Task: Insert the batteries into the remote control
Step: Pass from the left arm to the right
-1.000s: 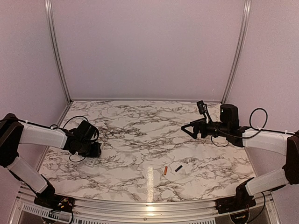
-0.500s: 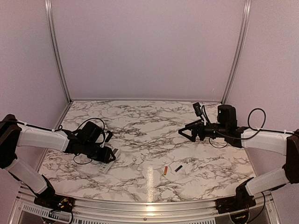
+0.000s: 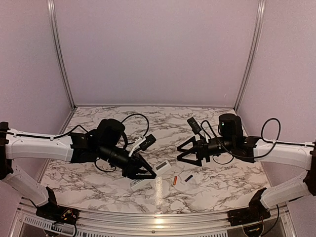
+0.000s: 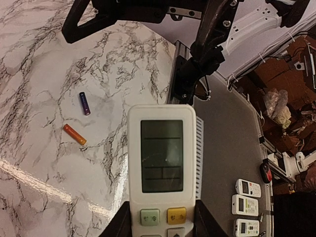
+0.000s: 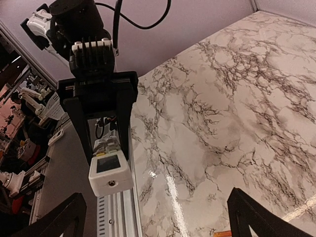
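The remote control (image 3: 161,168) is a slim white bar with a dark grey display (image 4: 162,155), held above the table near the front middle. My left gripper (image 3: 146,172) is shut on its button end, a black finger (image 4: 122,226) on each long side. In the right wrist view the remote (image 5: 109,172) points its end face at the camera. Both batteries lie loose on the marble, the orange one (image 3: 174,180) (image 4: 74,134) beside the dark one (image 3: 188,177) (image 4: 85,103). My right gripper (image 3: 187,151) (image 5: 158,222) hangs open and empty just right of the remote, above the batteries.
A small white part of the remote shows under the left gripper. The aluminium front rail (image 3: 158,217) (image 5: 116,217) borders the table just beyond the remote. Spare remotes (image 4: 247,188) lie off the table on a grey surface.
The left arm has carried the remote from the table's far left to the front middle and raised it. The right gripper has moved left and lower, staying open.
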Tool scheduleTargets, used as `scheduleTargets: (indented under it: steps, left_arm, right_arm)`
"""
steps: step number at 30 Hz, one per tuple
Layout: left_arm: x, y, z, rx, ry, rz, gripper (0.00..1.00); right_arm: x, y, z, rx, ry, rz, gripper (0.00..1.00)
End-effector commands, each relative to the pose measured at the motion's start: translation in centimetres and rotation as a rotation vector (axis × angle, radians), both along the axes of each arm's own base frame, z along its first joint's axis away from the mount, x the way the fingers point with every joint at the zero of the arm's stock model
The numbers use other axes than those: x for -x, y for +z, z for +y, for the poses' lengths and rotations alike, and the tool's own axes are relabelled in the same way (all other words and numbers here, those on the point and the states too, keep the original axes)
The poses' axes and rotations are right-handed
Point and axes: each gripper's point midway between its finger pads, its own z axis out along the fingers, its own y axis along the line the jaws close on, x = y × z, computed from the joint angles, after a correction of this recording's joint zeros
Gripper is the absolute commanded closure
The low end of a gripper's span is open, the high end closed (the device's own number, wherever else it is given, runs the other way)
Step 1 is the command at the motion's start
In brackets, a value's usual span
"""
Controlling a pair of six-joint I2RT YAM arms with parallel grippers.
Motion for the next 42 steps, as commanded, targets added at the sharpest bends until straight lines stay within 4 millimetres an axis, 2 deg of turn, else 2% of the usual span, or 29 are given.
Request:
scheduleTargets:
  steps: [1,5,10,13,19,24,28,35,42]
  left_arm:
    - [2.8,4.3,-1.5,0.129,-0.142,-0.071,0.89]
    - [3.2,5.1,-2.2,0.147,-0.167,-0.077,0.9]
    - [3.8,6.1,-2.7,0.172,-0.192,-0.104,0.9]
    - [3.7,6.1,-2.8,0.169,-0.183,-0.112,0.9]
    - [3.0,5.9,-2.8,0.158,-0.151,-0.139,0.9]
    - [2.5,6.2,-3.2,0.175,-0.132,-0.173,0.9]
    - [2.6,6.3,-3.1,0.179,-0.143,-0.175,0.9]
    - [2.8,5.9,-3.6,0.173,-0.167,-0.155,0.9]
    - [2.6,5.6,-3.9,0.151,-0.171,-0.147,0.9]
  right_arm:
    - [3.8,4.2,1.4,-0.082,0.15,-0.017,0.04]
    - [6.4,5.2,2.0,-0.098,0.227,-0.029,0.07]
    - [7.2,4.7,2.4,-0.081,0.247,-0.001,0.16]
    - [7.6,4.9,2.5,-0.093,0.265,0.017,0.22]
    - [8.0,5.3,2.7,-0.103,0.29,0.04,0.39]
    - [8.1,4.8,2.8,-0.098,0.301,0.062,0.52]
    - [8.2,5.1,3.0,-0.108,0.317,0.066,0.58]
    - [8.6,5.4,3.2,-0.122,0.348,0.068,0.61]
    - [8.9,5.5,3.2,-0.128,0.364,0.075,0.72]
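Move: The left hand already holds the remote control; the right gripper's open fingers wait about 8 cm ahead of it and 12 cm to its right, nearly level. From the right hand, the remote's screen end lies some 5 cm back, 5 cm left and 1 cm lower. On the table about 19 cm below the right hand, the orange battery is straight beneath but 2 cm left, the dark battery 1 cm ahead and 4 cm right. Right hand comes back some 8 cm and pinches the remote's screen end, which the left raises about 4 cm. ##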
